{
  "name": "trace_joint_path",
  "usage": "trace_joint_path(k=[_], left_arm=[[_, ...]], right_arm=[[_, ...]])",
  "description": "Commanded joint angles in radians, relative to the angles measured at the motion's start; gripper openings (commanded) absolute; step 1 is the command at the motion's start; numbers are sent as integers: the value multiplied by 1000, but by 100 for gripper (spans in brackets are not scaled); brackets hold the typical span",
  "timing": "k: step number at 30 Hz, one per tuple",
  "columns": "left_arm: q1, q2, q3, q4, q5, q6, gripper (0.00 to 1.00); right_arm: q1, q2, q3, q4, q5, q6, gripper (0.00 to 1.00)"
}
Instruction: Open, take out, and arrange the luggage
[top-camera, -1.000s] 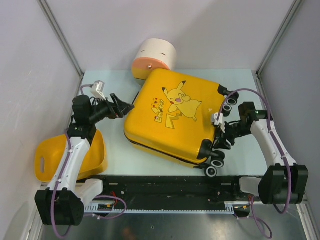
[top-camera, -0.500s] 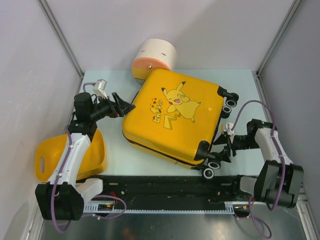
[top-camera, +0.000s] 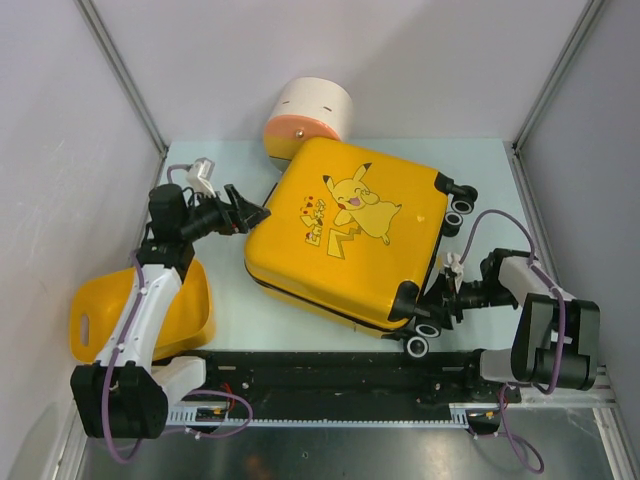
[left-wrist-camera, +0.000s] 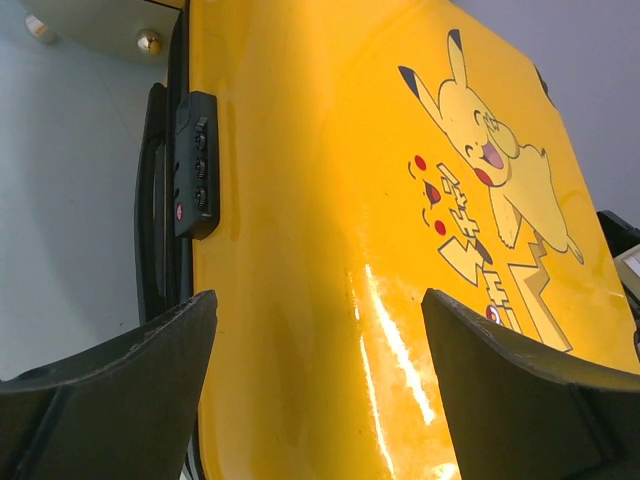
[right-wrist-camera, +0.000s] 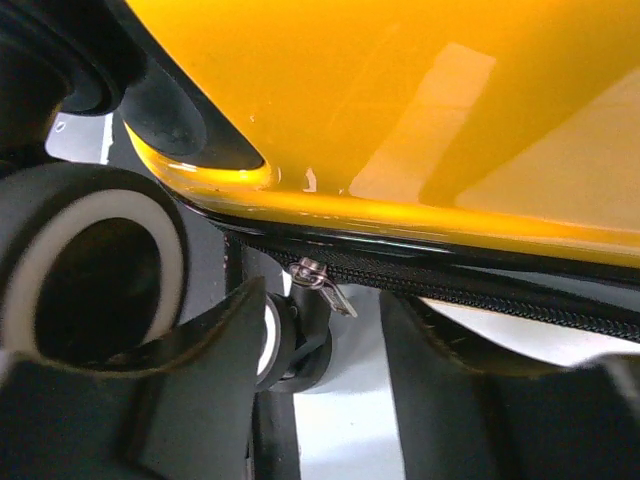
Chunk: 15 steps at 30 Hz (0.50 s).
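Note:
The luggage (top-camera: 345, 235), glossy yellow with a Pikachu print, lies flat and closed on the table. My left gripper (top-camera: 250, 213) is open at its left edge. In the left wrist view the left gripper (left-wrist-camera: 318, 305) straddles the yellow shell (left-wrist-camera: 330, 180) just past the black combination lock (left-wrist-camera: 195, 165) and side handle (left-wrist-camera: 152, 200). My right gripper (top-camera: 440, 295) sits low at the near wheel corner. In the right wrist view the right gripper (right-wrist-camera: 325, 300) is open, and the metal zipper pull (right-wrist-camera: 322, 280) hangs from the black zipper (right-wrist-camera: 470, 290) between its fingertips, unclamped.
A cream-and-orange cylinder (top-camera: 310, 120) touches the luggage's far edge. A plain yellow tub (top-camera: 140, 310) lies at the near left under my left arm. Luggage wheels (top-camera: 458, 208) stick out to the right, one wheel (right-wrist-camera: 90, 270) close beside my right fingers. A black rail (top-camera: 330, 375) runs along the near edge.
My right arm has drawn back and down, bringing its gripper from the luggage's right side to the zipper at the near wheel corner. The luggage shifted slightly. The left gripper has hardly moved.

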<state>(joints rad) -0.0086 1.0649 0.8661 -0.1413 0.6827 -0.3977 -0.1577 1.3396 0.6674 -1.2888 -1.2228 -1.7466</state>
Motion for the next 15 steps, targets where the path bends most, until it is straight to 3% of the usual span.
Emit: trace_joint_path(k=[1, 2, 5, 7, 9, 15], left_arm=[[4, 7, 28, 8, -12, 23, 88], [4, 9, 25, 6, -12, 22, 88], [4, 17, 19, 9, -15, 19, 87], [4, 12, 11, 9, -17, 20, 87], [4, 7, 1, 11, -14, 26, 87], [4, 10, 14, 11, -14, 59, 86]], right_arm=[[-11, 7, -14, 17, -93, -12, 50], [-26, 3, -12, 31, -92, 36, 40], [-94, -19, -12, 82, -95, 104, 25], [-121, -45, -12, 48, -101, 79, 18], [-166, -68, -11, 16, -103, 33, 3], [-242, -175, -8, 98, -78, 176, 0]])
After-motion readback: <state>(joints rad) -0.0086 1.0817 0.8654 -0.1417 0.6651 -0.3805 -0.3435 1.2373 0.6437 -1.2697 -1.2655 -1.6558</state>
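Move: The zipper pull on the yellow suitcase hangs between the right hand's open fingertips, level with them and about 2 cm farther left. A caster wheel sits some 6 cm back from the hand. The suitcase's middle lies about 15 cm to the hand's left and 12 cm ahead, and the far casters about 18 cm ahead and 5 cm right. From the left hand the pull is roughly 32 cm right, 16 cm back and 12 cm lower. Closing as it goes, the right hand shuts its fingers from over half open and pinches the zipper pull at the tips. It draws about 3 cm to the right and forward, rising a little, along the suitcase's wheeled side and away from the near corner caster, and the wrist swings some 15 degrees clockwise. ##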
